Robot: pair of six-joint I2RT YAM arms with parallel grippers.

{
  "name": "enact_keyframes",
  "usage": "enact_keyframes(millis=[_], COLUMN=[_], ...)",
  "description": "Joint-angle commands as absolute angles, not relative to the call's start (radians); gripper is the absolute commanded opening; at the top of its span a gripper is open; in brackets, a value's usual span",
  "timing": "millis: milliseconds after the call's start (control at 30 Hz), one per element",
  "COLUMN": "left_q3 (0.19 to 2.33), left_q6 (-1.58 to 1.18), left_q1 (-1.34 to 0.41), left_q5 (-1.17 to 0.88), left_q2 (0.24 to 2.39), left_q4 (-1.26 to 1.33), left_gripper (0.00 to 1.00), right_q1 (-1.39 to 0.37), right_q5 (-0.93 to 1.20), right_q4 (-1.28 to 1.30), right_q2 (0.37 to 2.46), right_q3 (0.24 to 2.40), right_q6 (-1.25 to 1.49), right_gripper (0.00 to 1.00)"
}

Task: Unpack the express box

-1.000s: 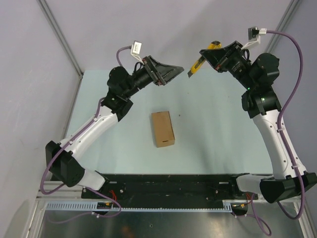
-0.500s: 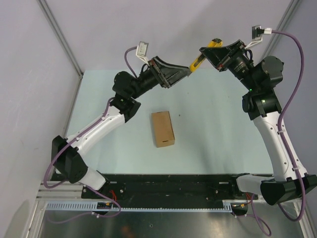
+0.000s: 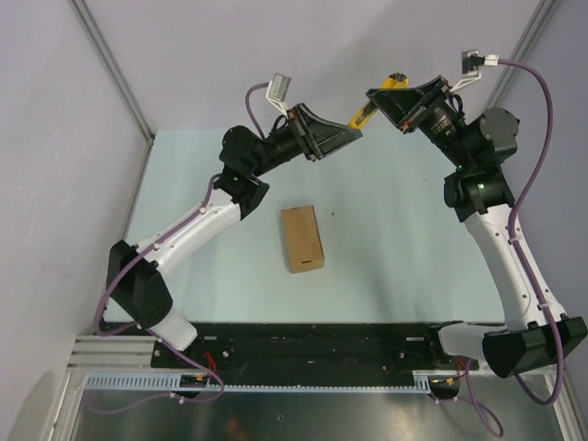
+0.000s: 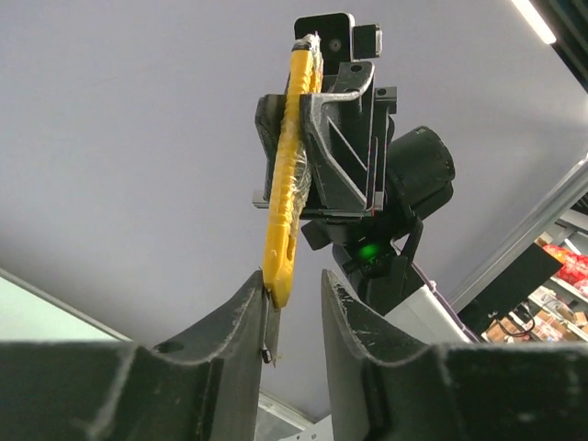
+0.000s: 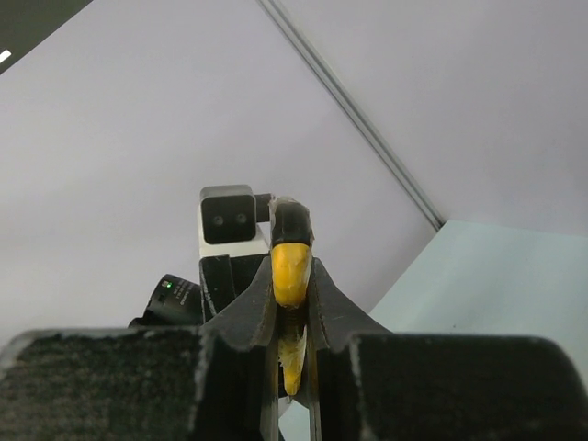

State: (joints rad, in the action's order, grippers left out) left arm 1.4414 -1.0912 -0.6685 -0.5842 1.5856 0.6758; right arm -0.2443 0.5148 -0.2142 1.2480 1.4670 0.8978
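Note:
The express box [image 3: 302,238], plain brown cardboard, lies flat and closed on the pale table, with neither gripper near it. High above the table's far side, my right gripper [image 3: 375,96] is shut on a yellow-and-black utility knife [image 3: 365,116]; its yellow body sits clamped between the fingers [image 5: 291,266]. My left gripper [image 3: 354,135] meets it from the left. In the left wrist view the knife's lower end and thin blade [image 4: 278,276] rest against one fingertip [image 4: 248,303], while a gap stays to the other fingertip [image 4: 342,299].
Grey walls and a metal corner post [image 3: 110,73] close the back and left. The black base rail [image 3: 312,340] runs along the near edge. Purple cables loop from both wrists.
My left arm swung right and up to the knife tip, and its jaws narrowed from wide open around that tip. The right gripper and the box stayed put.

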Motion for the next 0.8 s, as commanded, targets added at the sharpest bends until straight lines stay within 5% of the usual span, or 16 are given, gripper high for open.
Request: enact_keyframes(millis=[0,200,267,400,467,767], left_q3=[1.493,1.494,1.486,1.477,1.471,1.451], left_q6=[-1.094,-1.082,-1.072,-1.003,-0.977,-0.995], left_q1=[-0.649,-0.635,-0.632,-0.606,-0.594,-0.568], left_q5=[-0.615,-0.626,-0.63,-0.728,-0.797,-1.075], left_q2=[1.575,1.583,1.577,1.565,1.556,1.563], left_q4=[0.721,0.721,0.721,0.721,0.721,0.703], left_gripper=[0.3,0.0,0.0,0.0,0.0,0.0], right_q1=[-0.248,-0.25,-0.247,-0.195,-0.172,-0.173], right_q5=[0.538,0.545,0.58,0.73,0.828,1.132], right_q4=[-0.281,-0.278,-0.287,-0.292,-0.269,-0.146], right_q2=[1.25,1.255,1.262,1.288,1.293,1.249], right_q3=[1.47,1.466,1.468,1.477,1.477,1.479], right_q6=[0.91,0.907,0.899,0.896,0.888,0.772], right_gripper=[0.02,0.06,0.15,0.72,0.86,0.93])
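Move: The yellow knife, still held by the right gripper, slants down towards the left one. Its blade end is already between the part-open left fingertips; its middle lies about 4 cm right, 3 cm ahead and 4 cm above that hand. It is within 1 cm of the right hand point. The left gripper is about 4 cm back, 4 cm left and 5 cm below the right hand. The express box lies 9 cm left of the left hand, level with it fore and aft, some 45 cm below. Keep the left gripper almost still and shut its fingers on the blade end of the knife; only then open the right fingers wide to release their grip. Next sink both hands, the right about 5 cm and slightly back with a counter-clockwise turn, the left some 2 to 3 cm down, leftward and back, wrist tilting 15 to 20 degrees as it carries the knife. ##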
